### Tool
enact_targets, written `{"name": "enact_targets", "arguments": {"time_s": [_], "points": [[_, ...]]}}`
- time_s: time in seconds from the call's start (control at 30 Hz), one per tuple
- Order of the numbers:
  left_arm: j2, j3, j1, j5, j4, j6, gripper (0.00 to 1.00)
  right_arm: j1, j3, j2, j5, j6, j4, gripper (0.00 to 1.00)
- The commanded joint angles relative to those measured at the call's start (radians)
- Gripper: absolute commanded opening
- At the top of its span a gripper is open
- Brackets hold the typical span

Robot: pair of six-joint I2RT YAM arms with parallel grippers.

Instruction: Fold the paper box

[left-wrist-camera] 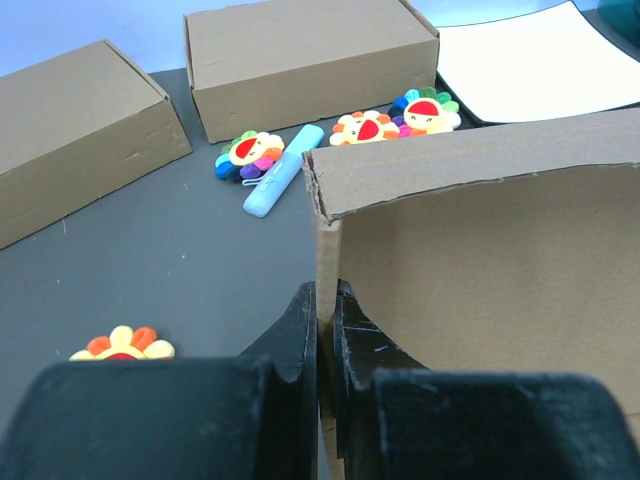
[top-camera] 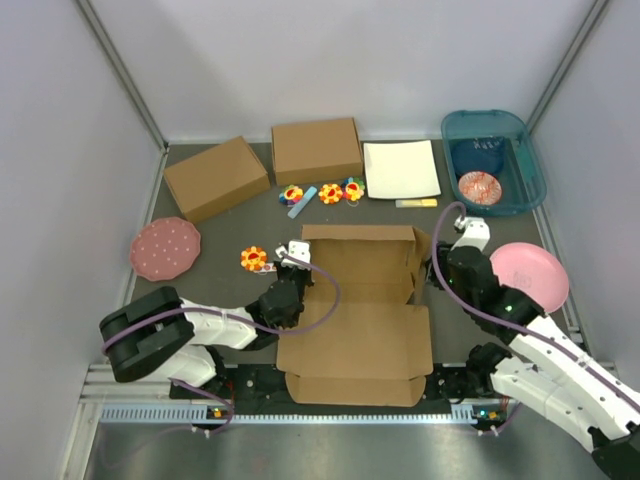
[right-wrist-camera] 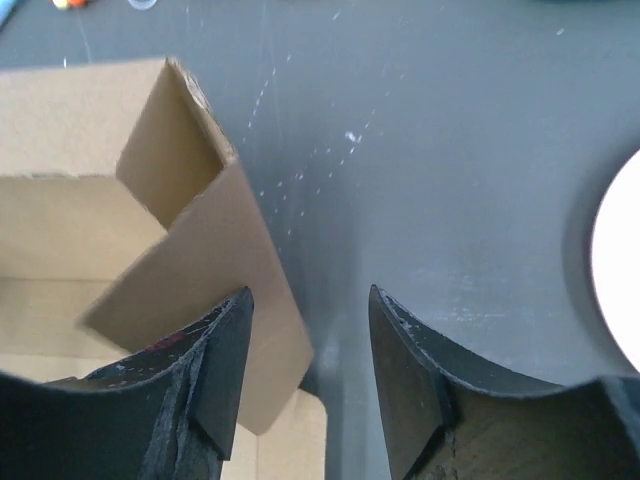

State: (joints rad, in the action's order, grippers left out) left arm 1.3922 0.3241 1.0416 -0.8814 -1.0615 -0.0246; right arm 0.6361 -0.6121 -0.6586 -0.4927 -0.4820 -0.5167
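Observation:
The paper box (top-camera: 360, 320) is a brown die-cut cardboard sheet lying mid-table, its far part raised into walls. My left gripper (top-camera: 290, 290) is shut on the box's upright left side wall (left-wrist-camera: 328, 280); the fingers (left-wrist-camera: 300, 330) pinch its thin edge. My right gripper (top-camera: 440, 265) is open beside the box's right side. In the right wrist view its left finger (right-wrist-camera: 225, 360) lies against a folded side flap (right-wrist-camera: 200, 250), with bare table between the two fingers.
Two ready-made brown boxes (top-camera: 215, 177) (top-camera: 316, 150) and a white sheet (top-camera: 401, 168) lie at the back. Flower toys (top-camera: 330, 192) (top-camera: 255, 259) and a blue stick (top-camera: 301, 200) lie between. A teal bin (top-camera: 495, 160), a pink plate (top-camera: 530, 275) and a red plate (top-camera: 165, 248) stand around.

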Motion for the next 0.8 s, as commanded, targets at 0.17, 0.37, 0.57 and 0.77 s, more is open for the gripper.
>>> {"name": "enact_targets", "arguments": {"time_s": [0.17, 0.37, 0.57, 0.77], "points": [[-0.028, -0.011, 0.009, 0.035, 0.040, -0.017, 0.00, -0.010, 0.052, -0.030, 0.181, 0.010, 0.205, 0.60], [-0.035, -0.005, 0.015, 0.038, 0.057, -0.020, 0.00, -0.010, 0.072, -0.038, 0.221, 0.026, 0.302, 0.69], [-0.042, 0.003, 0.017, 0.045, 0.070, -0.026, 0.00, -0.010, 0.083, -0.087, 0.247, 0.040, 0.388, 0.72], [-0.045, 0.009, 0.018, 0.070, 0.074, -0.028, 0.00, -0.012, 0.075, -0.196, 0.249, 0.072, 0.440, 0.72]]}}
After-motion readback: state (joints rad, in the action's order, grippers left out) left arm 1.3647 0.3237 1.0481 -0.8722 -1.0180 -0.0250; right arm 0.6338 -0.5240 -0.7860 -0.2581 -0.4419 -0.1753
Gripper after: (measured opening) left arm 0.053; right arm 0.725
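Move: The box's right side flap stands close beside the right hand, about 3 cm to its left, 1 cm ahead and reaching a few centimetres below the fingertips. The middle of the back wall is some 15 cm left and 6 cm ahead; the pink plate lies about 24 cm to the right, level with the hand, well below. From the left hand, which pinches the box's left side flap, the right side flap is roughly 23 cm to the right and 1 cm ahead. Leftward, with a small dip at the start and then a slight reach forward, the right hand sweeps about 6 cm in over the box's right side, its left finger pushing the right side flap inward. Meanwhile its wrist turns some 15 degrees, mostly counter-clockwise, and its half-open fingers spread wider. The left hand stays put and keeps its pinch on the left side flap. ##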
